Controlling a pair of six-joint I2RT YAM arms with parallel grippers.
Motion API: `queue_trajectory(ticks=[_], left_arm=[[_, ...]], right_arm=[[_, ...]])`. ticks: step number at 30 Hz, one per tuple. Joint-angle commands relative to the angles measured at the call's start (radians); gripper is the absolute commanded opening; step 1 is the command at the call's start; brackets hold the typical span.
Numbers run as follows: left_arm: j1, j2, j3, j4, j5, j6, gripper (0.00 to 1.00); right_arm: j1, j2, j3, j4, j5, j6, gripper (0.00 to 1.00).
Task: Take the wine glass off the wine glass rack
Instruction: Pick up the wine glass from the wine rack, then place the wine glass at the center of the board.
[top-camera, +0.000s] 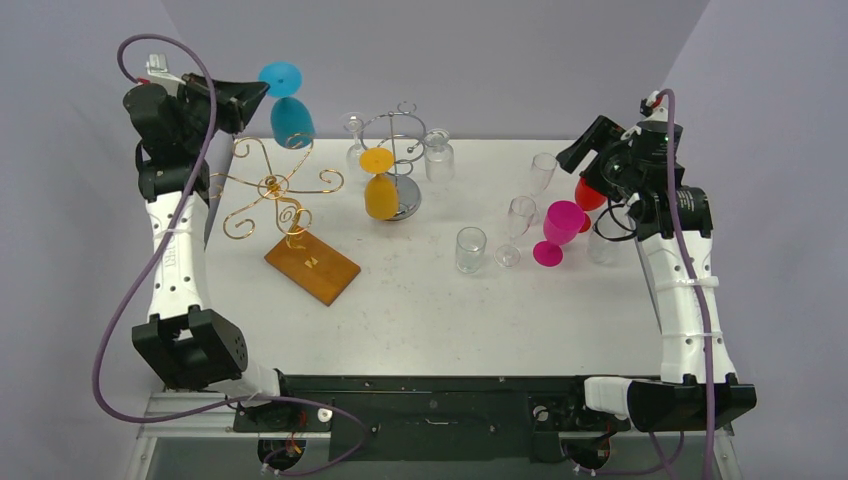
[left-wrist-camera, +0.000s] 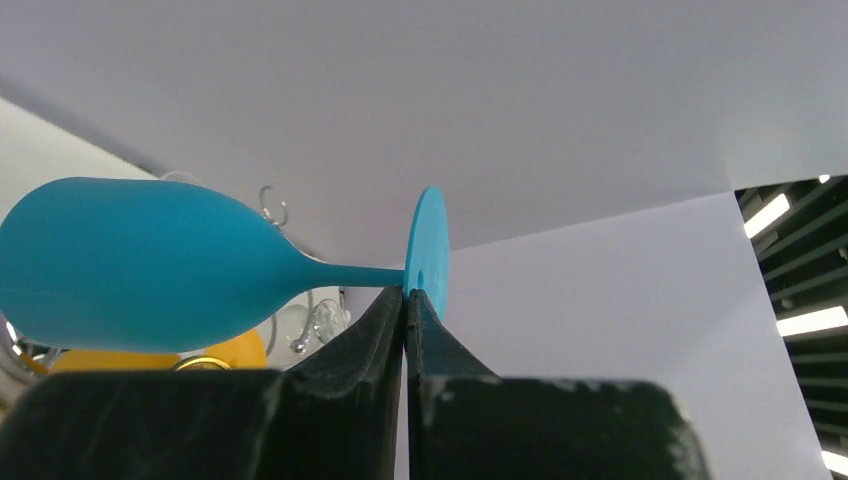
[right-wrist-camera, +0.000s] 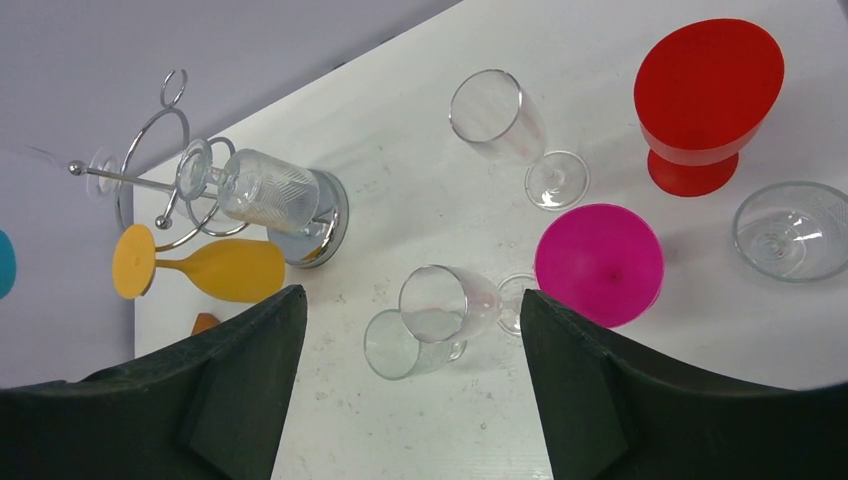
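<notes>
My left gripper (top-camera: 262, 91) is shut on the rim of the foot of a blue wine glass (top-camera: 291, 119) and holds it in the air at the far left, just above and behind the gold wire rack (top-camera: 272, 187). In the left wrist view the blue glass (left-wrist-camera: 140, 265) lies sideways, its foot pinched between my closed fingertips (left-wrist-camera: 406, 300). A yellow wine glass (top-camera: 381, 194) hangs upside down on the silver rack (top-camera: 398, 132). My right gripper (top-camera: 580, 155) is open and empty, high over the right side of the table.
The gold rack stands on a wooden base (top-camera: 312, 266). Standing on the table at the right are a magenta glass (top-camera: 560, 228), a red glass (top-camera: 590, 193) and clear glasses (top-camera: 471, 249) (top-camera: 517, 222) (top-camera: 543, 171). A clear glass (right-wrist-camera: 262, 190) hangs on the silver rack.
</notes>
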Motion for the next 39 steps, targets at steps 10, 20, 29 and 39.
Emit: queue_trajectory(ticks=[10,20,29,39], left_arm=[[-0.132,0.095,0.319,0.158,-0.028,0.022,0.0],[-0.379,0.031,0.271,0.225,-0.084,-0.143,0.0],[-0.594,-0.037,0.154,0.332,-0.159,-0.285,0.0],[-0.813,-0.036,0.083,0.466,-0.219,-0.399,0.0]], right_arm=[[0.069,-0.092,0.008,0.126,-0.028,0.025,0.76],[0.108,-0.178,-0.147,0.422,-0.154,0.109,0.85],[0.124,-0.207,-0.311,0.784,-0.308,0.268,0.94],[0.125,-0.185,-0.437,1.167,-0.414,0.471,0.97]])
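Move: The blue wine glass already hangs bowl-down from the left fingers, already off the gold rack, its middle some 9 cm below the left hand and 2 cm ahead and to the right. The gold rack's hub lies 14 cm back, 9 cm down; the yellow glass 18 cm right, 2 cm back, 25 cm down. The waiting right hand is about 53 cm right, 10 cm back, 10 cm lower; from it, the blue glass hangs 51 cm left, 12 cm ahead, level, and the magenta glass 8 cm ahead, 27 cm below. Still pinching the blue glass by its stem close under the foot, the left hand lifts about 10 cm, then sweeps right nearly 30 cm and back some 14 cm towards the right hand, turning clockwise and tilting its fingers up. The right hand comes left and up to meet it, about 10 cm each way, swinging its fingers up and leftward, rolling, and opening wider. ##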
